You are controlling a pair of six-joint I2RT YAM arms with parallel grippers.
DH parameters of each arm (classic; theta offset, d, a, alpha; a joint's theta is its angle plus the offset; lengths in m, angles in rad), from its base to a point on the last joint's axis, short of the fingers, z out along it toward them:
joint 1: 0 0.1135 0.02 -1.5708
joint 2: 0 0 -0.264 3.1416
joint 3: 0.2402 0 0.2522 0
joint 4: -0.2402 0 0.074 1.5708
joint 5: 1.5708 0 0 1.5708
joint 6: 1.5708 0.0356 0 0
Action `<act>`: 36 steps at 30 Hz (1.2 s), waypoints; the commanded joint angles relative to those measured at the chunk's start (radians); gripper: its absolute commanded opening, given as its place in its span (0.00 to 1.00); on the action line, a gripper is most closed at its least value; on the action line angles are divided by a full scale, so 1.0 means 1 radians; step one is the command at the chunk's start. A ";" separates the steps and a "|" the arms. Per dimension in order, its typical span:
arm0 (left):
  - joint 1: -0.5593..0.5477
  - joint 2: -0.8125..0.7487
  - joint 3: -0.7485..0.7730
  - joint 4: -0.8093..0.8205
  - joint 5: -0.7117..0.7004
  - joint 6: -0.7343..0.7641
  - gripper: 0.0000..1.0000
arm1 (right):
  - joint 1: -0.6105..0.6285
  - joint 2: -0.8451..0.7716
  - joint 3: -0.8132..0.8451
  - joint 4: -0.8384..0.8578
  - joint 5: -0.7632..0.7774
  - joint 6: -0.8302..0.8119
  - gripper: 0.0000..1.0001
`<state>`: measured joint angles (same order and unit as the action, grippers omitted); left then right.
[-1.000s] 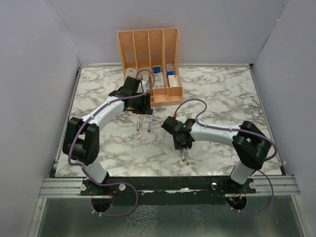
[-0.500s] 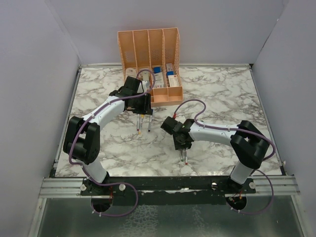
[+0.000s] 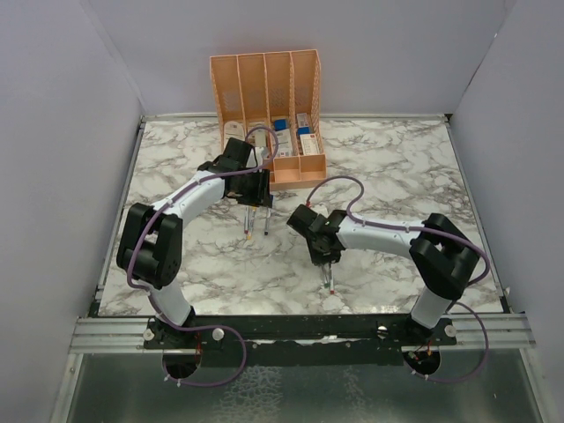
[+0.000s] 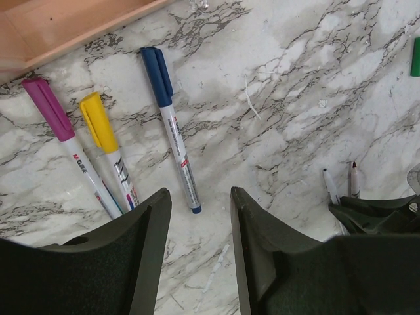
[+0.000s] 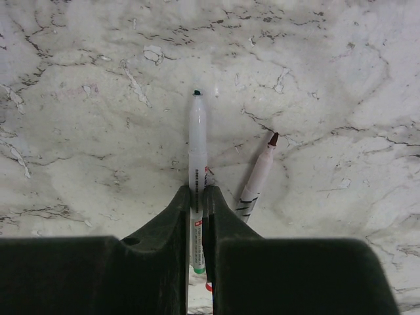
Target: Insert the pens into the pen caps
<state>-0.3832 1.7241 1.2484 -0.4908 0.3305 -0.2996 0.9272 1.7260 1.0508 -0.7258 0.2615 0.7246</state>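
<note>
My right gripper (image 5: 197,190) is shut on a thin silver-grey pen (image 5: 197,141) lying on the marble, its dark green tip pointing away from me. A second uncapped pen (image 5: 258,178) with a dark red tip lies just right of the fingers. In the left wrist view three pens lie side by side wearing their caps: purple (image 4: 49,108), yellow (image 4: 98,121) and dark blue (image 4: 172,131). My left gripper (image 4: 200,200) hangs open over bare marble just below them, holding nothing. A loose green cap (image 4: 416,56) shows at the right edge.
The orange organiser (image 3: 269,115) with white and blue items stands at the back, close behind my left gripper (image 3: 256,220). My right gripper (image 3: 321,261) is low near the table's front. Grey walls close in both sides.
My right gripper has shut on the green-tipped pen and shifted slightly left and forward. The left arm has lowered slightly.
</note>
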 commanded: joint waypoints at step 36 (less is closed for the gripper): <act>-0.126 -0.116 -0.177 0.750 0.402 -0.082 0.45 | -0.405 -0.416 -0.186 0.901 -0.159 -0.219 0.01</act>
<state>-0.4927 1.6463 1.0977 -0.0036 0.5636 -0.3336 0.5362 1.3163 0.8768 0.0360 0.1303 0.5213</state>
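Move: The right hand already pinches the uncapped green pen; the left gripper it goes towards is about 15 cm ahead, 14 cm left and 8 cm up. The red pen lies some 2 cm right and 1 cm back, the green cap 12 cm ahead and 9 cm right. From the left hand, the green pen is roughly 15 cm back, 14 cm right and 8 cm below; the capped blue pen lies 1 cm back, straight below by 9 cm. Right hand lifts still-pinched green pen forward and up, 17 cm each, nib rising; left nears rightward, 9 cm. ##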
